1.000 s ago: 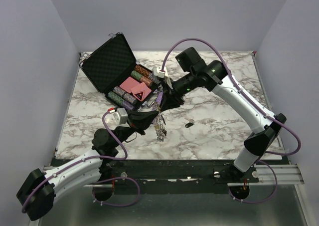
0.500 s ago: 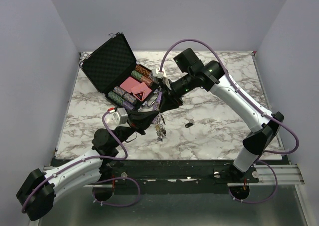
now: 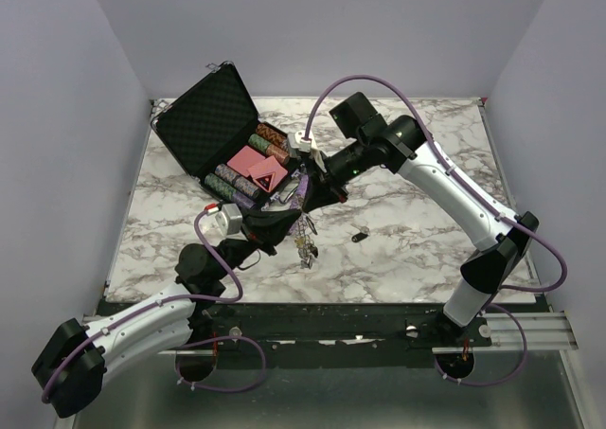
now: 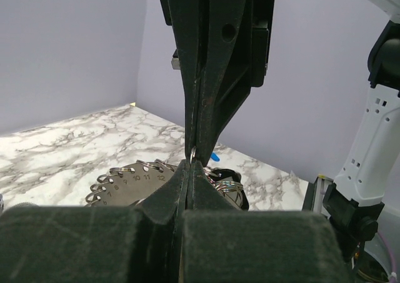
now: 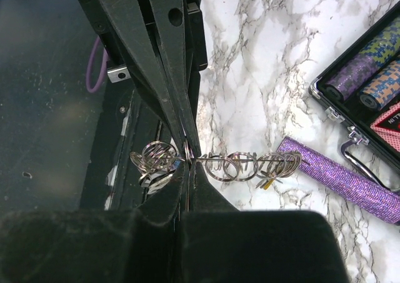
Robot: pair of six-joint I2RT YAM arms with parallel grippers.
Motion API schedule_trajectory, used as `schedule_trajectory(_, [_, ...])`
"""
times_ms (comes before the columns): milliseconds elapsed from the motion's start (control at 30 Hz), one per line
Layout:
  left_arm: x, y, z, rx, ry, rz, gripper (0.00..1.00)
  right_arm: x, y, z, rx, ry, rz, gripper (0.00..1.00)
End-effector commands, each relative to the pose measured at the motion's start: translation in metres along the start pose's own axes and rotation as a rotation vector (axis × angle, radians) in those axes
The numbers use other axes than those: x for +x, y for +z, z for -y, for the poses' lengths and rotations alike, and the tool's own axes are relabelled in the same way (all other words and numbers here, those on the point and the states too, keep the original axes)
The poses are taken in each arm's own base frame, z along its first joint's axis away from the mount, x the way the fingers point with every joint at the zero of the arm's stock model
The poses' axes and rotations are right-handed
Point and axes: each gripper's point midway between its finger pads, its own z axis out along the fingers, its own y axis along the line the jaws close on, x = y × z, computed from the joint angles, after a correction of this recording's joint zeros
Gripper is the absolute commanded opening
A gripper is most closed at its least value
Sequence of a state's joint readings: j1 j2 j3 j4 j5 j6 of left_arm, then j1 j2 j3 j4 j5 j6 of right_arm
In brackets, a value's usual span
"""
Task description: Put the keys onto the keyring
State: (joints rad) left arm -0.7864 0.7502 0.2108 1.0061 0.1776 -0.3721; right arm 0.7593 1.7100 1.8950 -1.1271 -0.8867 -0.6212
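Note:
The keyring point(image 3: 303, 228) hangs between both grippers above the marble table point(image 3: 426, 249), with a bunch of small silver keys point(image 3: 306, 248) dangling under it. In the left wrist view it is a flat silver plate point(image 4: 125, 182) with numbered holes and small split rings. My left gripper point(image 4: 189, 165) is shut on its edge. My right gripper point(image 5: 188, 161) comes from the opposite side, shut on the same spot; its black fingers point(image 4: 212, 77) meet mine tip to tip. Edge-on, the keyring point(image 5: 240, 162) shows several split rings and a yellow-capped key point(image 5: 265, 184). One loose black-headed key point(image 3: 360, 234) lies on the table.
An open black case point(image 3: 213, 126) with poker chips and pink cards stands at the back left. A purple glittery tube point(image 5: 350, 178) lies beside the case, just behind the grippers. The right arm point(image 3: 454, 192) stretches across from the right.
My right gripper's jaws have shut on the keyring beside the left gripper's tips. The hanging keys have shifted slightly. The left gripper has stayed shut.

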Motion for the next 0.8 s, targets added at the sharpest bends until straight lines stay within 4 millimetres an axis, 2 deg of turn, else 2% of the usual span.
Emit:
schedule_trajectory(0, [-0.016, 0.001, 0.003, 0.010, 0.008, 0.053, 0.00, 0.002, 0.002, -0.006, -0.038, -0.023, -0.008, 0.00])
schedule_trajectory(33, [-0.014, 0.001, 0.003, 0.009, 0.010, 0.041, 0.05, 0.001, 0.000, -0.005, -0.033, -0.032, -0.012, 0.00])
schedule_trajectory(167, [-0.004, -0.004, 0.005, 0.024, 0.028, -0.037, 0.36, 0.004, -0.003, -0.005, -0.019, -0.059, -0.030, 0.00])
schedule_trajectory(200, [-0.004, -0.005, 0.007, 0.030, 0.035, -0.047, 0.40, 0.005, -0.003, -0.005, -0.017, -0.058, -0.035, 0.00])
schedule_trajectory(300, [-0.001, -0.007, 0.010, 0.045, 0.041, -0.100, 0.45, 0.009, -0.004, -0.004, -0.011, -0.061, -0.051, 0.00])
schedule_trajectory(567, [0.011, -0.010, 0.011, 0.084, 0.096, -0.287, 0.51, 0.021, -0.008, -0.003, 0.015, -0.123, -0.120, 0.00])
schedule_trajectory(633, [0.010, -0.009, 0.009, 0.086, 0.100, -0.330, 0.57, 0.023, -0.007, -0.004, 0.014, -0.134, -0.133, 0.00])
schedule_trajectory(733, [0.009, -0.007, 0.007, 0.097, 0.100, -0.379, 0.59, 0.024, -0.007, -0.006, 0.013, -0.147, -0.141, 0.00])
schedule_trajectory(767, [0.009, -0.008, 0.008, 0.117, 0.096, -0.388, 0.67, 0.024, -0.008, -0.006, 0.013, -0.150, -0.141, 0.01])
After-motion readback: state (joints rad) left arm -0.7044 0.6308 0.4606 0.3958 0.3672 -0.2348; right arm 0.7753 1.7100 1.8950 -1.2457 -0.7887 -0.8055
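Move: Both my hands still pinch the upper rim of the keyring at almost the same spot, and its middle hangs about 6 cm below either hand point and about 1 cm ahead. From my left hand, the purple microphone on the table is roughly 20 cm ahead and 1 cm left, and the black key fob is some 14 cm ahead and 17 cm right. Both are about 25 cm below. I let go of the keyring with my left hand: its fingers spread to a bit over half open around the rim while the hand stays nearly in place and rolls some 15 degrees, left side rising. My right hand stays shut on the rim and carries the keyring about 2 cm down and nearly as far to the right, clear of the left fingers. ##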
